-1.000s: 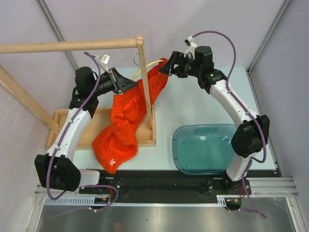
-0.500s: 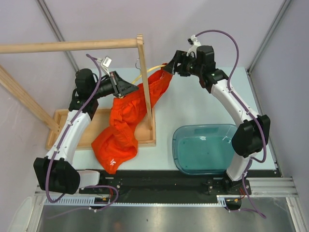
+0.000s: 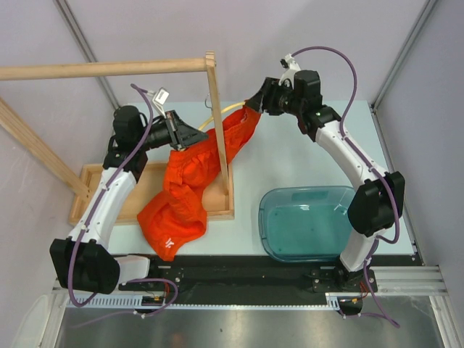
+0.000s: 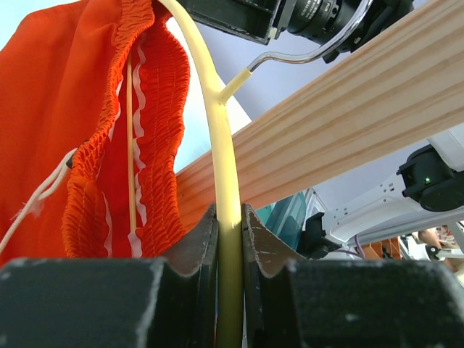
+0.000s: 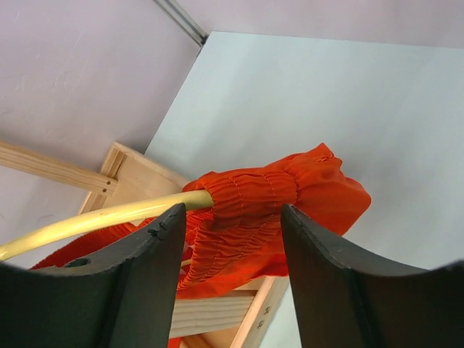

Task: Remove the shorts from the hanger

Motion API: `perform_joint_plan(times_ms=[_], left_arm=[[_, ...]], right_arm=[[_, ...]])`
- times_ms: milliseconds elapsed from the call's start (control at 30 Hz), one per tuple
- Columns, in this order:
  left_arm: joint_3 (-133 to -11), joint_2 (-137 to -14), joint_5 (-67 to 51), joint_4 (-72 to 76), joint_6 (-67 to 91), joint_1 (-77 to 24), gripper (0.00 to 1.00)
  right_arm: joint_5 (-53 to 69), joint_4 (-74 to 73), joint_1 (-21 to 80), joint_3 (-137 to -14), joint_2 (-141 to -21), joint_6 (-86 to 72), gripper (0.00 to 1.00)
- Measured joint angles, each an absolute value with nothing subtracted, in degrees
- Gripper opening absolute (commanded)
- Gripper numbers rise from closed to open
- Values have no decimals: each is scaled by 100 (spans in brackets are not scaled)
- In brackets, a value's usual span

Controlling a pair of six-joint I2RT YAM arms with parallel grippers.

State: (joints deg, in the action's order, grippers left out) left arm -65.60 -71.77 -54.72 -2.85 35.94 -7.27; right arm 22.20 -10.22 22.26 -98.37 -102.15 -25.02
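The orange-red shorts [image 3: 190, 183] hang over the pale-yellow hanger [image 3: 229, 109], with their legs trailing down onto the rack's base. My left gripper [image 3: 196, 135] is shut on the hanger's arm [image 4: 223, 152], just below where the silver hook [image 4: 290, 57] joins it. The elastic waistband [image 4: 156, 109] runs beside that arm. My right gripper [image 3: 251, 106] is at the hanger's right end. Its open jaws [image 5: 232, 217] straddle the bunched waistband [image 5: 279, 196] there, and a small gap shows on each side. The bare hanger arm [image 5: 109, 216] emerges to the left of the cloth.
A wooden rack stands at the left, with a top rail [image 3: 101, 69], an upright post [image 3: 219, 138] passing in front of the shorts, and a tray-like base [image 3: 94, 190]. A teal tub [image 3: 312, 221] sits on the table at the front right.
My right gripper has moved in over the hanger's right end, and its jaws have narrowed around the bunched waistband. The left gripper, still holding the hanger, has shifted slightly down and right.
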Motion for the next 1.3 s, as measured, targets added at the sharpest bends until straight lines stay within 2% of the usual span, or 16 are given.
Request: perform_joint_plan(times_ms=[167,200,367,400,433,1300], left_arm=[[-6490,-7159,-5474,-301,3594,-727,0],[-6479,-7155,-5478,-298,3594,-727,0],[-6442,-7089,-5487,-294,3597,-727,0],[-6438,-7065,-5487,-294,3597,-727,0],[-6427,-7046,-5489,-283,3599,-727,0],[-6147,-6976,-5688,95,3911,-727,0]], right_arm=[[2233,-821,2226,-9627,-10210,-2587,47],[2228,-808,2226,-9605,-10213,-2598,38],[1990,-808,2226,-9568,-10213,-2692,12],[1905,-805,2226,-9568,-10213,-2733,2],[1817,-814,2226,-9568,-10210,-2749,0],[71,-1848,2158,-9800,-10357,-2969,0]])
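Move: The shorts' waistband, bunched over the far end of the yellow hanger, lies almost between the right hand's half-open fingers, about 1 cm ahead, 1 cm left and 1 cm below. The hanger's middle is some 8 cm left and 6 cm back of that hand, and the rack post about 12 cm left and 9 cm back. From the left hand, still gripping the hanger, the waistband is roughly 13 cm ahead, 17 cm right and 1 cm lower. The right fingers, already closing, dip about a centimetre and pinch shut on the edge of the waistband, then the hand draws it to the right, down and somewhat forward, some 8 cm in all, away from the left hand and the rack post, while the wrist turns about 20 degrees clockwise and tips down a little. The left hand keeps its grip on the hanger as the counter-hold, easing back only about 1.5 cm. ##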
